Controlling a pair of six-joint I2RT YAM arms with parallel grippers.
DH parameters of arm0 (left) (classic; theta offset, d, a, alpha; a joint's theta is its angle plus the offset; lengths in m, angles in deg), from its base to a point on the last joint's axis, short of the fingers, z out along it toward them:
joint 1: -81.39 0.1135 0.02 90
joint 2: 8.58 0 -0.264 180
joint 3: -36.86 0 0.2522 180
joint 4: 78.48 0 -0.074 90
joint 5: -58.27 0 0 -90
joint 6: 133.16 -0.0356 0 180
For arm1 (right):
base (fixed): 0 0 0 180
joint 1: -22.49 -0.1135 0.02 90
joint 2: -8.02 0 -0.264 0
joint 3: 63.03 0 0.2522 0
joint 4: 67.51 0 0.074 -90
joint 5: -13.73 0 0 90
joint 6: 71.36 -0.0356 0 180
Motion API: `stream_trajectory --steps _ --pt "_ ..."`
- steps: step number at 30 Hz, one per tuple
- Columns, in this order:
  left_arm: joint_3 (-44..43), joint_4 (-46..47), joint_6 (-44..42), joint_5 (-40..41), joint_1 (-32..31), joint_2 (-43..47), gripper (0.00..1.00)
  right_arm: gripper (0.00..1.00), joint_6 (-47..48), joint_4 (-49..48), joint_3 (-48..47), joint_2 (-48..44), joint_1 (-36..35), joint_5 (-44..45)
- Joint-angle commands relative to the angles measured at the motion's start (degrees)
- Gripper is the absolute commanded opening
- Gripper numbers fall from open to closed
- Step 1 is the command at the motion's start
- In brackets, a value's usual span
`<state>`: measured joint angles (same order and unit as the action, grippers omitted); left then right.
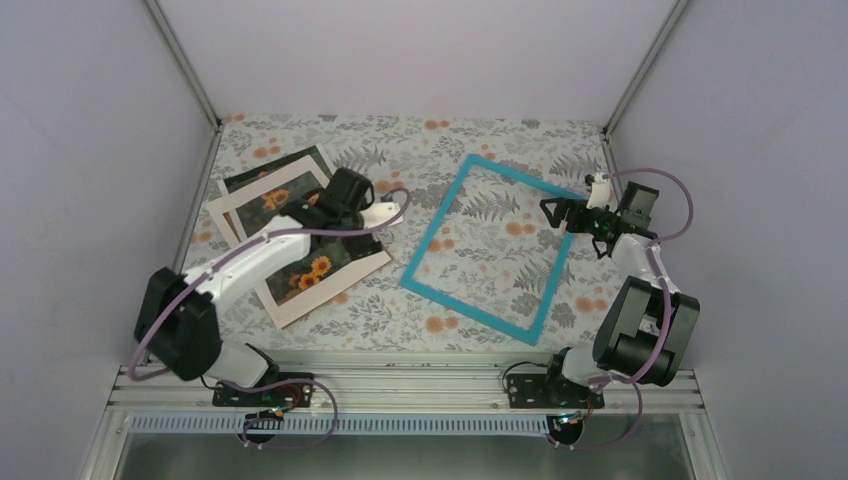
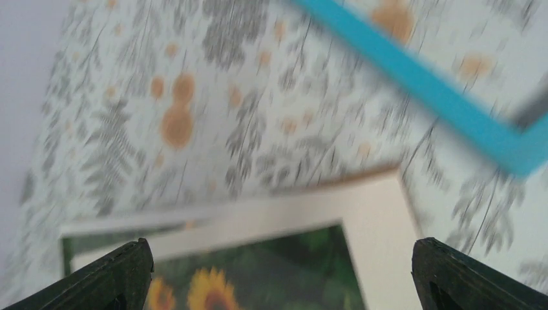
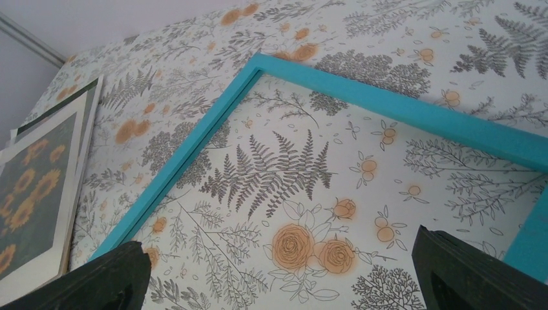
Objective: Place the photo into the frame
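The photo (image 1: 318, 267), sunflowers on dark green, lies at the left of the table under a white border sheet (image 1: 232, 205). A dark strip of print pokes out at the sheet's far edge. My left gripper (image 1: 312, 207) hangs open over this stack. In the left wrist view its jaws (image 2: 278, 271) stand wide above the photo (image 2: 258, 271) and the sheet's corner (image 2: 381, 219). The teal frame (image 1: 437, 220) lies flat in the middle with only tablecloth inside it. My right gripper (image 1: 553, 215) hovers open over the frame's right side; its wide jaws (image 3: 284, 271) hold nothing, above the frame (image 3: 388, 104).
A floral cloth (image 1: 400, 140) covers the table. Pale walls with metal corner posts (image 1: 185, 65) close in the left, back and right. A metal rail (image 1: 400, 390) carrying both arm bases runs along the near edge. The left arm's purple cable (image 1: 395, 205) loops toward the frame.
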<state>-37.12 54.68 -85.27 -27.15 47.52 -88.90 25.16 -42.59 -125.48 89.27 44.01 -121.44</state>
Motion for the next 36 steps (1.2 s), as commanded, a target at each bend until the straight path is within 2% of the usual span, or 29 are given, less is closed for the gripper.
stream_trajectory --steps 1,3,9,12,19,28,36 --pt "-8.04 1.21 9.12 -13.39 -2.00 -8.26 1.00 1.00 -2.73 -0.53 -0.93 0.58 0.78 2.27" --pt "-10.67 2.60 8.05 -17.15 -4.46 -11.61 1.00 1.00 -2.34 1.90 -2.38 1.77 0.93 2.52" --pt "-10.67 4.69 -4.59 -22.30 -13.45 -17.75 1.00 1.00 0.53 7.02 -5.83 5.10 2.22 0.67" --pt "-11.08 4.07 -8.86 -23.89 -15.74 -20.88 1.00 1.00 0.85 7.38 -5.62 5.16 3.01 -2.16" --pt "-14.92 0.65 -11.96 -27.17 -18.14 -27.68 0.98 1.00 3.86 8.64 -4.93 4.45 3.87 -10.16" --pt "-16.21 0.92 -15.69 -27.26 -19.00 -33.25 0.71 1.00 6.06 9.32 -5.12 1.31 3.97 -15.43" --pt "-16.49 -0.23 -16.64 -26.03 -19.31 -36.29 0.53 1.00 9.63 14.01 -7.13 2.13 3.94 -16.14"
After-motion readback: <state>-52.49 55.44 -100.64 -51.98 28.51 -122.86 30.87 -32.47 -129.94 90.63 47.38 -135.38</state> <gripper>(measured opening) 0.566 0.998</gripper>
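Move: From the left gripper, the frame's near bar, at the stretch to be gripped just right of its near-left corner, lies about 18 cm to the right, 11 cm back and 14 cm below. That corner is some 13 cm right and 8 cm back of the gripper; the front sunflower photo's middle is about 10 cm left and 2 cm ahead, both at table height. From the right gripper, the same stretch of bar lies some 27 cm left, 17 cm back and 15 cm down. Swing the left gripper away from the photos, first right, then right and back, about 18 cm right and 10 cm back in all, and finish by sinking almost straight down over the frame's near bar. Turn it some 45 degrees clockwise until the fingers straddle the bar, narrowing them to a little over half open. Let the open right gripper dip slightly, then rise a few centimetres. ##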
